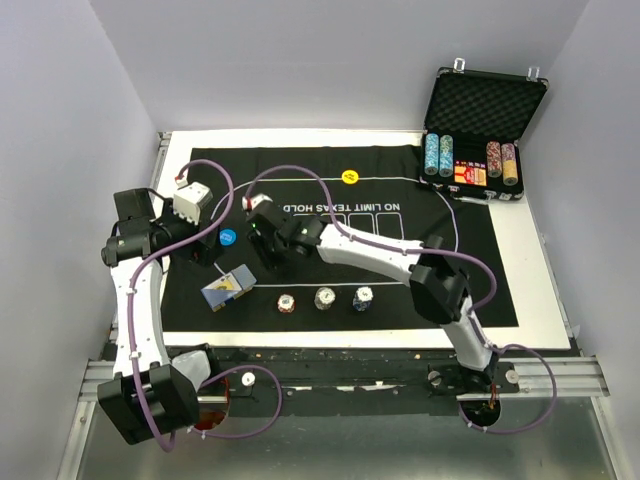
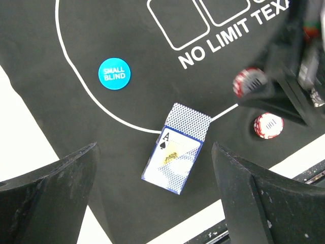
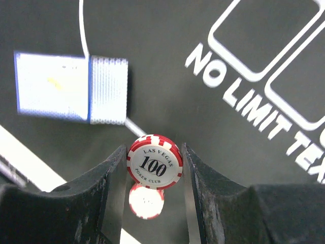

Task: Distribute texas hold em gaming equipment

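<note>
My right gripper (image 3: 154, 152) is shut on a red-and-white "100" poker chip (image 3: 155, 161), held above the black felt mat (image 3: 167, 76). Another red chip (image 3: 146, 201) lies blurred on the mat just beneath it. The blue-and-white deck box (image 2: 176, 148) lies on the mat below my open left gripper (image 2: 155, 157), which hovers over it with nothing between its fingers. In the top view the box (image 1: 228, 290) sits left of three chips (image 1: 325, 298) in a row. The blue small-blind button (image 2: 114, 74) and a yellow button (image 1: 349, 177) rest on the mat.
An open black case (image 1: 485, 110) at the back right holds several upright chip stacks (image 1: 438, 155) and a red card pack. Purple cables loop over both arms. The right arm (image 1: 370, 250) stretches across the middle of the mat, close to the left gripper (image 1: 205, 250).
</note>
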Action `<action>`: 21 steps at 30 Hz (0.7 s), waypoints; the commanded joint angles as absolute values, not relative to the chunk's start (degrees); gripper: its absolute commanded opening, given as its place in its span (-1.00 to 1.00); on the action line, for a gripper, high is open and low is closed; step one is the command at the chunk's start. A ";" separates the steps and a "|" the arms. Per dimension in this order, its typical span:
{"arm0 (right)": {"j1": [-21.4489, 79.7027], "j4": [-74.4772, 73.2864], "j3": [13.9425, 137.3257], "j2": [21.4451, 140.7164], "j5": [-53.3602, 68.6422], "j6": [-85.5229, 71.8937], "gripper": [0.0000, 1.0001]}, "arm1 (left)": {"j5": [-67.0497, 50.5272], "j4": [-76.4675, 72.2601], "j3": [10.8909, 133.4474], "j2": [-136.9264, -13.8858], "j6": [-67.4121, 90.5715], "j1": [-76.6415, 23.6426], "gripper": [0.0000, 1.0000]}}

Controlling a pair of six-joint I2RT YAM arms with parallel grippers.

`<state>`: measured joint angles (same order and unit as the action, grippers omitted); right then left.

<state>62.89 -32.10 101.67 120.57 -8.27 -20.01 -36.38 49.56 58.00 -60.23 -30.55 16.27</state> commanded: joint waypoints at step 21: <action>57.04 -27.43 134.21 149.85 -0.44 -16.35 -0.38 | -42.80 51.77 58.80 -60.12 -31.73 20.22 0.98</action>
<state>57.52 -31.27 131.94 147.39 -2.15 -16.03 -39.99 50.92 58.50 -60.27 -30.63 19.75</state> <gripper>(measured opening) 0.499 0.990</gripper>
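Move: The right gripper already holds some red 100 chips. From it the blue small blind button lies about 11 cm ahead and 12 cm to the left, some 8 cm lower. The card box sits about 11 cm to the left and 2 cm back, and the remaining red chips about 6 cm back and 3 cm to the right, both some 8 cm below. From the left gripper the button is roughly 12 cm ahead, 2 cm to the right and 17 cm down. Carry the red 100 chips in the right gripper forward and left, about 8.5 cm out and 7 cm across, towards the small blind button. Rise barely a centimetre on the way, then sink about 7 cm from there to the bare mat just short of the button and to its right. Keep the fingers shut on the chips and the wrist nearly as it is. ##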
